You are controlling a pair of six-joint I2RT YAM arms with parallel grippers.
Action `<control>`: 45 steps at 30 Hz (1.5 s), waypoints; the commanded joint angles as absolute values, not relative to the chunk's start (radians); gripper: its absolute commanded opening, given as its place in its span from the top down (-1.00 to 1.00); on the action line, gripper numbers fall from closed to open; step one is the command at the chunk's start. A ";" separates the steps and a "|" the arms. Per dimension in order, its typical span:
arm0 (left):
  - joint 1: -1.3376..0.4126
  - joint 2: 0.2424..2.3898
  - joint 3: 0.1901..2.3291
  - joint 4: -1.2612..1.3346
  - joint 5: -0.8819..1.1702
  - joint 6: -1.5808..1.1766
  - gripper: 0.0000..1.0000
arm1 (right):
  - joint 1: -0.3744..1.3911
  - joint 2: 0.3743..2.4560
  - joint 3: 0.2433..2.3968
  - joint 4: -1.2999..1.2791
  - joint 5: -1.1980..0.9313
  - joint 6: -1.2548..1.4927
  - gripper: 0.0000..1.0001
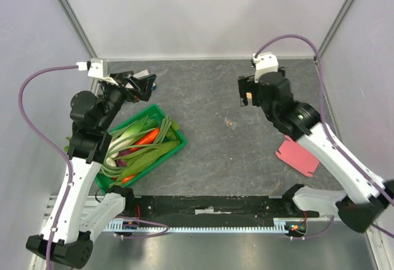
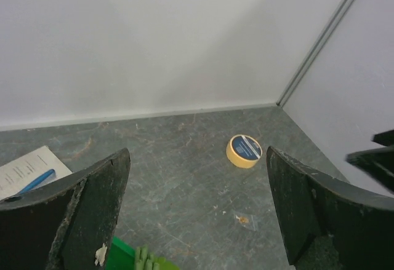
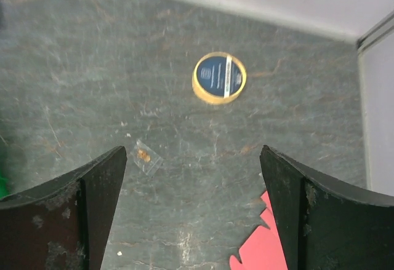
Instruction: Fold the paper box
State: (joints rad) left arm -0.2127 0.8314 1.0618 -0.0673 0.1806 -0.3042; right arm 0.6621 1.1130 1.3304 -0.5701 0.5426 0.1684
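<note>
The paper box (image 1: pixel 300 155) is a flat pink-salmon card cut-out lying on the grey table at the right, partly under my right forearm. In the right wrist view its notched edge (image 3: pixel 261 247) shows at the bottom, beside the right finger. My right gripper (image 1: pixel 246 93) (image 3: pixel 192 153) hangs above the table behind and to the left of the card, open and holding nothing. My left gripper (image 1: pixel 143 83) (image 2: pixel 197 154) is raised at the far left over the crate's back corner, open and holding nothing.
A green crate (image 1: pixel 179 145) of vegetables stands at the left in front of my left arm. A yellow tape roll (image 2: pixel 244 150) (image 3: pixel 219 77) lies near the back wall. A small clear bag (image 1: pixel 231 122) (image 3: pixel 146 155) lies mid-table. A white sheet with a blue pen (image 2: pixel 28 170) lies at the back left.
</note>
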 commanded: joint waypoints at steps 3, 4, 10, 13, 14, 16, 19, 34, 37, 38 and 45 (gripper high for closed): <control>-0.209 0.894 1.006 -0.018 0.316 -0.314 -0.93 | 0.391 1.220 1.206 -0.536 0.238 0.334 -0.95; -0.210 0.897 0.997 -0.015 0.330 -0.318 -0.93 | 0.332 1.218 1.181 -0.528 0.183 0.356 -0.95; -0.244 0.913 0.943 -0.003 0.397 -0.336 -0.93 | -0.070 1.203 1.010 -0.526 0.097 0.555 -0.95; -0.282 0.917 0.920 0.029 0.425 -0.336 -0.93 | -0.253 1.197 0.921 -0.502 0.081 0.609 -0.95; -0.305 0.917 0.922 0.028 0.428 -0.330 -0.93 | -0.282 1.181 0.887 -0.493 0.100 0.611 -0.95; -0.328 0.917 0.922 0.020 0.425 -0.316 -0.93 | -0.357 1.169 0.861 -0.468 0.170 0.626 -0.95; -0.368 0.917 0.916 0.018 0.426 -0.305 -0.93 | -0.445 1.201 0.824 -0.434 0.175 0.650 -0.95; -0.456 0.923 0.897 0.028 0.448 -0.310 -0.92 | -0.500 1.460 0.650 -0.258 0.235 0.615 -0.95; -0.457 0.927 0.896 0.031 0.449 -0.313 -0.91 | -0.431 1.476 0.643 -0.264 0.258 0.617 -0.95; -0.457 0.927 0.897 0.031 0.451 -0.313 -0.91 | -0.405 1.476 0.637 -0.261 0.259 0.629 -0.95; -0.457 0.934 0.894 0.029 0.451 -0.316 -0.89 | -0.293 1.431 0.591 -0.259 0.184 0.695 -0.95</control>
State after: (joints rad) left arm -0.4522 0.9257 0.8959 -0.0181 0.4248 -0.3141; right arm -0.3672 1.4342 0.6495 -0.2256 0.2974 0.6041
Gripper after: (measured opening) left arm 0.952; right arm 0.976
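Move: The pink box blank lies roughly 23 cm to the right of my right hand, 6 cm back and about 34 cm below. The tape roll is some 19 cm ahead and 2 cm to that hand's right on the table, the small plastic bag about 3 cm ahead and 7 cm left. From my left hand the blank is about 60 cm right, 4 cm back and 42 cm below. I swing my open right hand down some 33 cm and right nearly 30 cm onto the blank's right part, yawing about 60 degrees clockwise while the fingers tip down; low on the sheet, I then slide it a few centimetres forward and left, fingertips touching the paper. My open left hand comes about 11 cm right and 10 cm down, towards the blank. ##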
